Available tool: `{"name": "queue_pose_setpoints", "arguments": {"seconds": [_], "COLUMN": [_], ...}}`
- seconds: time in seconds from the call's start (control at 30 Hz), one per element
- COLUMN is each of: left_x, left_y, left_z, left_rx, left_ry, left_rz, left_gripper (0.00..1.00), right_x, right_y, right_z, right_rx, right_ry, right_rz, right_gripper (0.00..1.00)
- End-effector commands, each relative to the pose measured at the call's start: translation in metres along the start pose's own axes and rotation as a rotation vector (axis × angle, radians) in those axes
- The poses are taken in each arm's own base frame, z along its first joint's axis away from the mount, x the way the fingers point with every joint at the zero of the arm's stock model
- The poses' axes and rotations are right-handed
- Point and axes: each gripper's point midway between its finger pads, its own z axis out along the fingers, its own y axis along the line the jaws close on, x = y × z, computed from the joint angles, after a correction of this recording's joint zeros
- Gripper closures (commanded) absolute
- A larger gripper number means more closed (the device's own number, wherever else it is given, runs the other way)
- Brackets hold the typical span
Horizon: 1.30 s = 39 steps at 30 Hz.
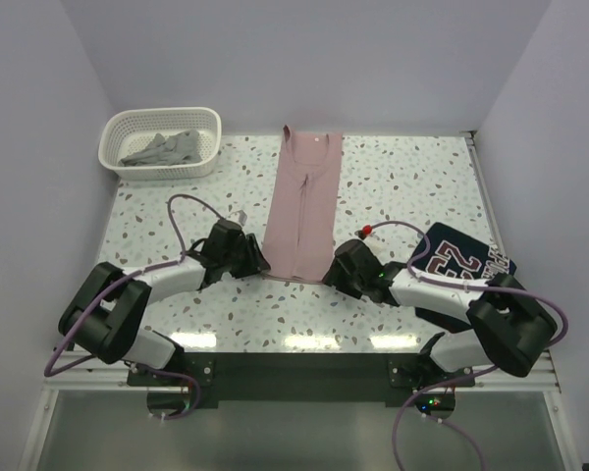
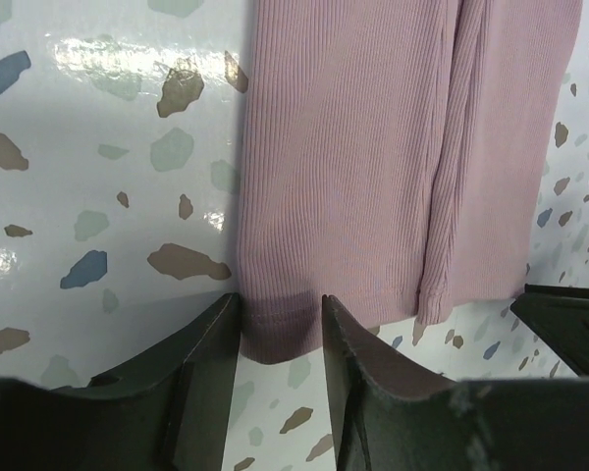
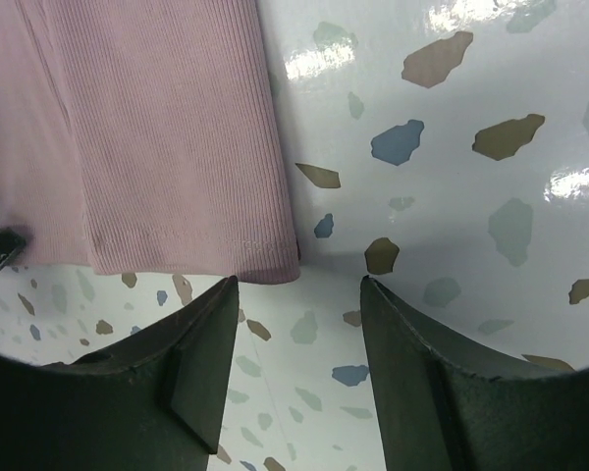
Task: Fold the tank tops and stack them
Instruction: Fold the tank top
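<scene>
The dusty pink tank top (image 1: 304, 211) lies as a long narrow strip down the middle of the table, neck end far. My left gripper (image 1: 256, 263) is at its near left corner; in the left wrist view the jaws (image 2: 280, 299) stand open, with the hem corner of the pink top (image 2: 373, 147) flat between the fingertips. My right gripper (image 1: 338, 270) is at the near right corner, open (image 3: 299, 282), and the pink hem (image 3: 157, 157) ends just ahead of its left finger. The navy lettered tank top (image 1: 459, 257) lies at the right, partly under my right arm. The grey tank top (image 1: 164, 148) is in the basket.
The white lattice basket (image 1: 204, 120) stands at the far left corner. A small red-tipped thing (image 1: 367, 233) sits on the right arm's cable. Grey walls close the table on three sides. The right gripper's tip (image 2: 569, 324) shows at the edge of the left wrist view.
</scene>
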Motion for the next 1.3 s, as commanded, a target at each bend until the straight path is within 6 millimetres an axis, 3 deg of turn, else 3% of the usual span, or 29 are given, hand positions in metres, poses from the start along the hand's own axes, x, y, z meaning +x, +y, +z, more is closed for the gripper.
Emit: {"name": "queue_pose_setpoints", "arguments": {"seconds": [0.0,0.37,0.53,0.7,0.8,1.03,1.27], "left_x": [0.012,0.022,0.024,0.033,0.043,0.082,0.111], "left_y": [0.028,0.041,0.039,0.037,0.033,0.031,0.026], "left_z": [0.007,0.005,0.005,0.003,0.0,-0.024,-0.058], "left_rx": [-0.109,-0.156,-0.145,-0.138,-0.143,-0.177,-0.144], "left_ry": [0.031,0.056,0.061,0.079,0.089,0.121,0.146], "left_rz": [-0.003,0.005,0.016,0.025,0.035,0.026,0.006], "left_gripper": [0.57,0.74,0.82,0.98,1.0,1.0,1.0], "right_x": [-0.006,-0.003,-0.001,0.001,0.001,0.018,0.06], "right_y": [-0.003,0.001,0.003,-0.003,-0.004,-0.012,-0.024], "right_z": [0.007,0.018,0.021,0.02,0.015,-0.013,-0.06], "right_rx": [0.022,0.029,0.041,0.066,0.075,0.098,0.087], "right_ry": [-0.05,-0.037,-0.028,-0.023,-0.021,-0.026,-0.011], "right_rz": [0.034,0.021,-0.009,-0.03,-0.062,-0.162,-0.29], "right_gripper": [0.45,0.6,0.73,0.94,1.0,1.0,1.0]}}
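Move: The tank top lies folded lengthwise, collar end outward. Its left hem corner sits between my open left fingertips, some 1 cm ahead and 1 cm below; the right hem corner is about 14 cm to the right of that one. That right corner lies about 1 cm ahead, 1 cm left and 1 cm below my right hand. The tank top's middle is about 20 cm ahead and 7 cm left of my right hand; the navy tank tops lie roughly 27 cm to its right, 1 cm ahead. I ease both hands about 1 cm forward and down, shifting slightly left as they close, and pinch one hem corner in each. Then, both grips kept, I drag the hem straight back across the table towards my bases, the left hand by about 10 cm, the right by some 8 cm, with the right rising a couple of centimetres and turning a little counter-clockwise near the end. ##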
